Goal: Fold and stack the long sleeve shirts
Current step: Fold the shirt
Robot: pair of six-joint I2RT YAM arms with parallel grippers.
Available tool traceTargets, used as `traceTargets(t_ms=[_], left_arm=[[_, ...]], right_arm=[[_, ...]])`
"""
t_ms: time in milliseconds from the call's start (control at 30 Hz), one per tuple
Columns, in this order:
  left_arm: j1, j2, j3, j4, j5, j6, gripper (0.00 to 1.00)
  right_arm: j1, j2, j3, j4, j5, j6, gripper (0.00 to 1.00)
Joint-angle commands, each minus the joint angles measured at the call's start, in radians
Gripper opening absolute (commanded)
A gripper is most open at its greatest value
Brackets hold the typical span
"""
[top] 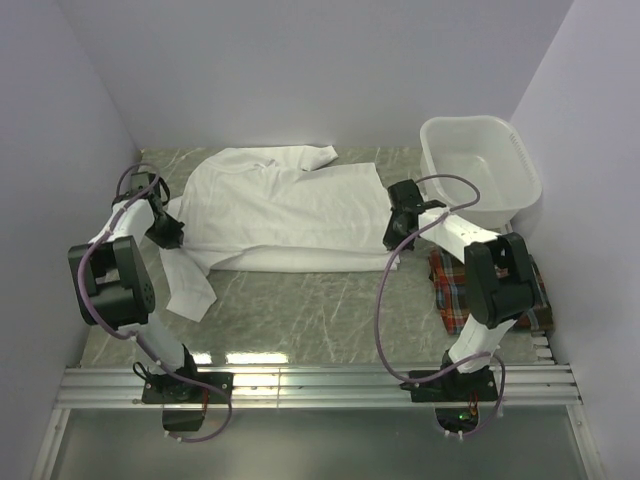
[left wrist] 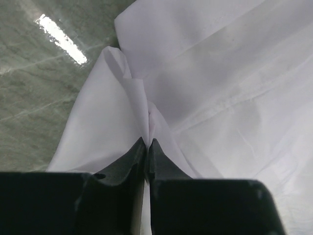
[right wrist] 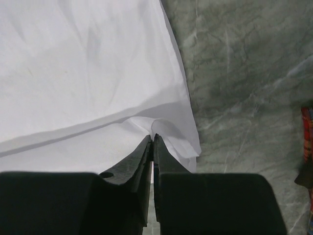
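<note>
The white long sleeve shirt (top: pixel 290 205) lies spread across the back of the table, collar to the left, one sleeve trailing toward the front left. My left gripper (top: pixel 168 238) sits at its left edge, and in the left wrist view the jaws (left wrist: pixel 147 141) are shut on a raised fold of the white cloth (left wrist: pixel 220 98). My right gripper (top: pixel 393 238) is at the shirt's right hem. Its jaws (right wrist: pixel 153 137) are pinched on a corner fold of the shirt (right wrist: pixel 88 73). The plaid long sleeve shirt (top: pixel 450 288) lies folded at the right, partly under the right arm.
A white plastic basin (top: pixel 525 165) stands at the back right corner, beside the right arm. White walls close in the table on the left, back and right. A metal rail (top: pixel 320 385) runs along the near edge. A strip of plaid (right wrist: pixel 307 132) shows at the right wrist view's edge.
</note>
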Motion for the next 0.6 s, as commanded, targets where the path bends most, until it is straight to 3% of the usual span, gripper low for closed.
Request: traceTargets(t_ms=[0, 100, 233, 367, 433, 500, 567], left_arm=[[-0.004, 0.033, 0.070, 0.035, -0.033, 0.006, 0.13], [-0.009, 0.053, 0.090, 0.043, -0.038, 0.005, 0.18], [-0.017, 0.065, 0.114, 0.049, -0.018, 0.011, 0.35], [-0.032, 0.042, 0.155, 0.041, 0.001, 0.008, 0.44], [-0.044, 0.006, 0.176, 0.032, -0.001, 0.009, 0.69], [-0.052, -0.042, 0.187, 0.026, -0.007, 0.011, 0.85], [-0.063, -0.079, 0.183, 0.026, -0.021, 0.015, 0.93]], right_arm=[[-0.017, 0.028, 0.058, -0.002, 0.052, -0.006, 0.11], [-0.027, 0.053, 0.075, -0.001, 0.046, 0.001, 0.15], [-0.048, 0.062, 0.096, -0.002, 0.040, 0.010, 0.32], [-0.051, -0.036, 0.081, 0.044, 0.059, 0.014, 0.43], [-0.050, -0.091, 0.063, 0.077, 0.042, -0.016, 0.51], [-0.050, -0.159, 0.026, 0.120, -0.003, -0.041, 0.53], [-0.050, -0.196, -0.012, 0.144, -0.033, -0.065, 0.53]])
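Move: Just ahead of the left hand, about 3 cm forward and 1 cm down, is the spot on the white shirt where its end of the held hem will lie; the near sleeve trails some 11 cm back and 3 cm to the right. The right hand's hem spot is about 2 cm forward, 1 cm right and 1 cm down. From the right hand, the plaid shirt lies roughly 11 cm back and 26 cm right, the basket about 17 cm forward and 23 cm right. Carrying the pinched hem the last 2–3 cm forward and low over the shirt body, both hands open their fingers to let go, the left nearly all the way, the right about halfway, the right also edging slightly to its right. Then they lift clear, roughly 4 to 5 cm up, still drifting forward, the fingertips tilting outward some 5 to 10 degrees. ##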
